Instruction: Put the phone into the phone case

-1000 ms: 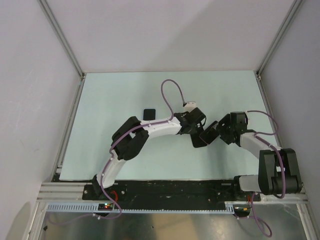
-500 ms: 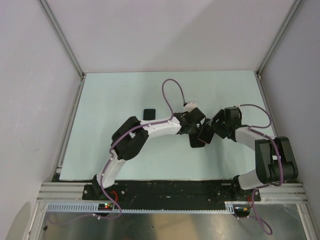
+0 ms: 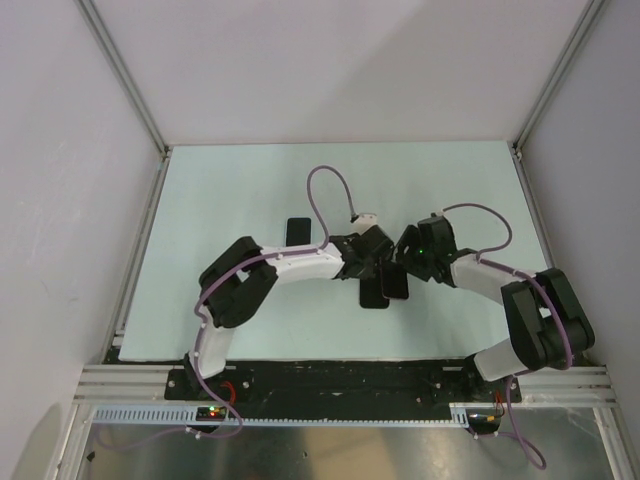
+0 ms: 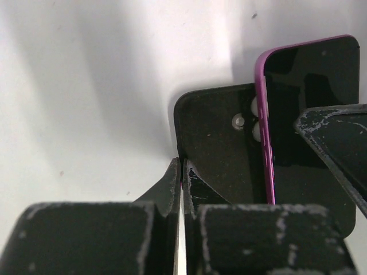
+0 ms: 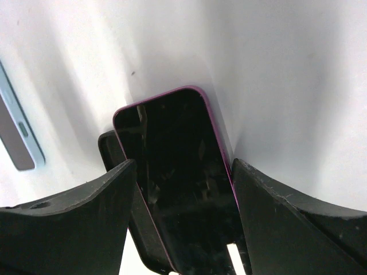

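The black phone case (image 4: 218, 154) lies flat on the pale green table, its camera holes showing. My left gripper (image 4: 182, 171) is shut, pinching the case's near-left rim. The phone (image 5: 172, 149), a black screen with a purple edge, is tilted, its left part over the case (image 5: 110, 150). My right gripper (image 5: 183, 166) is part open across the phone's width, one finger on each long side. In the top view the case (image 3: 372, 296) and the phone (image 3: 396, 283) sit side by side at the table's middle, between the left gripper (image 3: 366, 272) and the right gripper (image 3: 407, 262).
A second dark slab (image 3: 298, 229) lies on the table to the left, behind the left arm. In the right wrist view it shows a light blue edge (image 5: 20, 134). Grey walls and metal rails (image 3: 140, 250) enclose the table on three sides.
Both grippers have shifted left toward the table's middle. The left gripper has closed on the case rim. The right gripper has brought the phone over against the case.
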Motion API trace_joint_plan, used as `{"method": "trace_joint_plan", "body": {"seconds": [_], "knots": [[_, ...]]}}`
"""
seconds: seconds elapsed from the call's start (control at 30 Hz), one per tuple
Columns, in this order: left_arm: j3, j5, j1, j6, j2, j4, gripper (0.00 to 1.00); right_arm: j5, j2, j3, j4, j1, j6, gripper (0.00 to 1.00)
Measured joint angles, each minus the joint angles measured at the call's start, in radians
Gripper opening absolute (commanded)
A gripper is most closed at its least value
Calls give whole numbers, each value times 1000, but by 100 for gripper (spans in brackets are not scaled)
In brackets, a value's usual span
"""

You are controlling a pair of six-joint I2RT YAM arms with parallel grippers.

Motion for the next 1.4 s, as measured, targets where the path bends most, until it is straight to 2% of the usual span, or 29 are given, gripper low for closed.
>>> {"method": "trace_joint_plan", "body": {"seconds": [0.2, 0.3, 0.47, 0.6, 1.0, 1.4], "knots": [[-150, 11, 0, -3, -105, 26, 2, -6, 1, 0, 3, 106, 15, 76], [-210, 19, 0, -11, -147, 46, 13, 1, -1, 0, 4, 144, 22, 76], [-263, 26, 0, -27, -186, 50, 38, 10, -6, -7, 5, 195, 36, 76], [-288, 35, 0, -30, -217, 39, 47, 10, -13, -15, 8, 207, 47, 76], [-302, 80, -1, -55, -343, 30, 52, -51, -42, -45, 12, 179, 53, 76], [-272, 252, 4, -79, -252, 101, 51, -171, -54, -90, 69, 100, 71, 76]]}}
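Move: The left hand's shut fingers are on the left rim of the black case, whose middle is about 4 cm right, 2 cm back and 1 cm below; the purple-edged phone's middle is 9 cm right, level with the hand. The blue-cased phone lies some 12 cm ahead and 17 cm left. The right hand straddles the purple-edged phone, its middle 2 cm back, with the case's middle 5 cm left and 4 cm back. Both hands slide case and phone about 6 cm left and back; the left then opens, lifts, swings right. ##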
